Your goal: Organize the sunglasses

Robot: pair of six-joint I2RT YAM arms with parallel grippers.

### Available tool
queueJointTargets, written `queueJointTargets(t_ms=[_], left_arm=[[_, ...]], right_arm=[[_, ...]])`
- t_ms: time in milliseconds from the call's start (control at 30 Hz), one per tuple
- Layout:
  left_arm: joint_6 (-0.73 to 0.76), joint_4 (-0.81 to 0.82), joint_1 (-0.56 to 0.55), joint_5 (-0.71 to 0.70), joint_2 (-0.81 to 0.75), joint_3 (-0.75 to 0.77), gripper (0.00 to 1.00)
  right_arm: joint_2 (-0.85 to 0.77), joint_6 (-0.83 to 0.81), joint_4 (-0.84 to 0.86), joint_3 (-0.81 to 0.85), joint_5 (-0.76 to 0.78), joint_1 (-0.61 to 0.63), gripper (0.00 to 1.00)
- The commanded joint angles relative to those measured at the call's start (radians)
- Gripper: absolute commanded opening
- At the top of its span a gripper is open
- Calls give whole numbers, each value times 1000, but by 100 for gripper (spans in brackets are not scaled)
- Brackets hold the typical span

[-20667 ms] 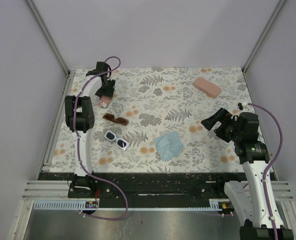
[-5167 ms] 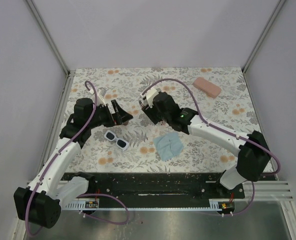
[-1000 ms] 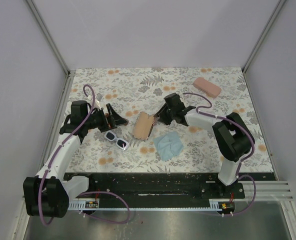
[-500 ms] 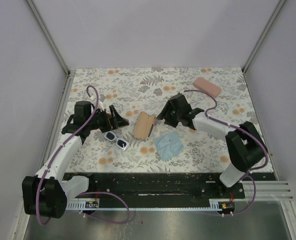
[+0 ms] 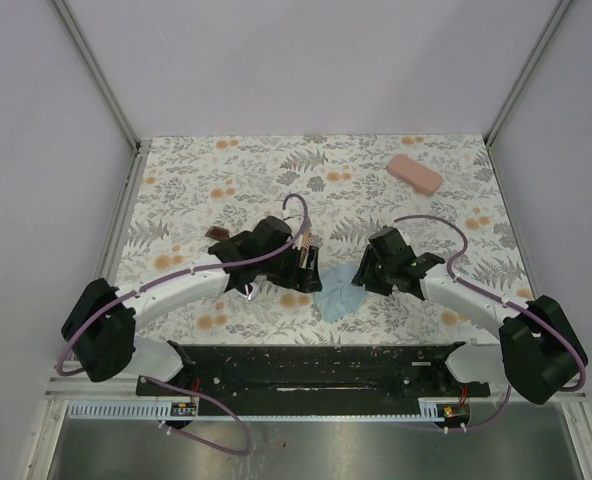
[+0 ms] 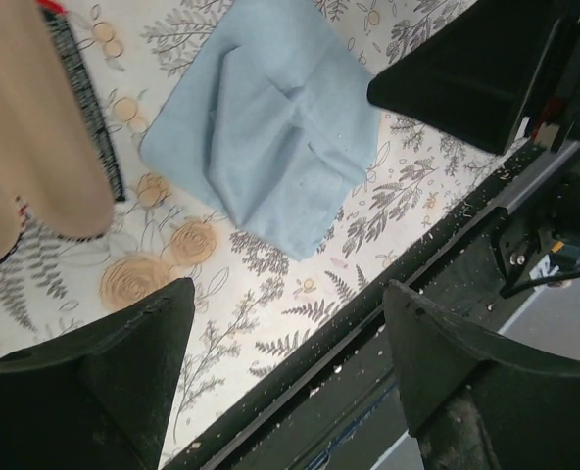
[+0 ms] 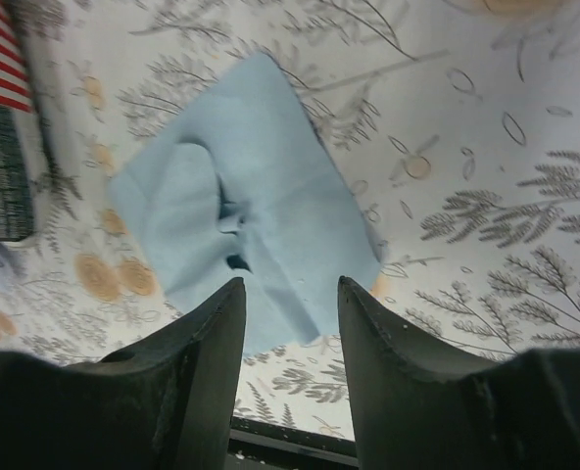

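My left gripper [image 5: 306,268] [image 6: 288,294] stands open with nothing between its fingers, low over the table beside the tan stars-and-stripes pouch [image 6: 25,127] [image 7: 1,59]. My right gripper [image 5: 361,275] [image 7: 290,284] is open too, empty, with its tips over the right edge of a folded light blue cloth [image 5: 336,295] [image 7: 241,225] [image 6: 270,127]. A small brown piece of the brown sunglasses [image 5: 216,234] shows behind my left arm. The white sunglasses are almost wholly hidden under that arm; a white sliver [image 5: 248,291] shows.
The pink hard case [image 5: 414,173] lies at the far right of the floral tabletop [image 5: 276,170]. The black front rail [image 5: 316,355] runs close below both grippers. The two arms stand near each other over the middle.
My left arm has swung right from the table's left side to the middle, over the pouch. My right gripper has drawn back toward the near edge, to the blue cloth.
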Motion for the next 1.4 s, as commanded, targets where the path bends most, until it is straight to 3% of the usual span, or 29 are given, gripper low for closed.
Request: queueJointTargets(t_ms=[0, 300, 633, 833, 933, 1067, 1100, 1367], left_arm=[[10, 38, -86, -158, 120, 120, 80], [31, 36, -166, -187, 344, 223, 70], [60, 16, -180, -199, 473, 301, 59], [83, -12, -181, -168, 544, 341, 39], [88, -12, -181, -153, 554, 339, 29], [99, -4, -180, -156, 553, 315, 3], [100, -5, -178, -155, 547, 313, 0], [114, -47, -115, -130, 409, 330, 0]], right_arm=[[-22, 43, -29, -47, 7, -7, 52], [19, 115, -4, -117, 28, -7, 47], [107, 97, 37, -70, 13, -6, 21], [102, 105, 68, -88, -4, -7, 10], [94, 109, 70, -93, 7, -9, 6], [93, 109, 68, -90, 27, -27, 3], [94, 105, 73, -90, 28, -33, 3], [172, 48, 85, 20, 44, -117, 1]])
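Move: The blue cloth's middle lies about 10 cm to the left hand's right, 2 cm ahead and 10 cm below it. The striped case is some 12 cm ahead of that hand, nearly straight ahead, with the white sunglasses 13 cm to its left and 5 cm ahead. From the right hand, the cloth's middle is about 6 cm left, 2 cm back and 5 cm below, and the case some 11 cm ahead and 16 cm left. Both hands come to pinch the blue cloth: the left sinks about 10 cm while going 7 cm right, its fingers tipping more steeply down, and shuts on the near-left part. The right drops 5 cm and draws back 4 cm, edges forward again as it shuts on the right corner, then keeps its pinch and drifts some 2 cm forward and a little right. ##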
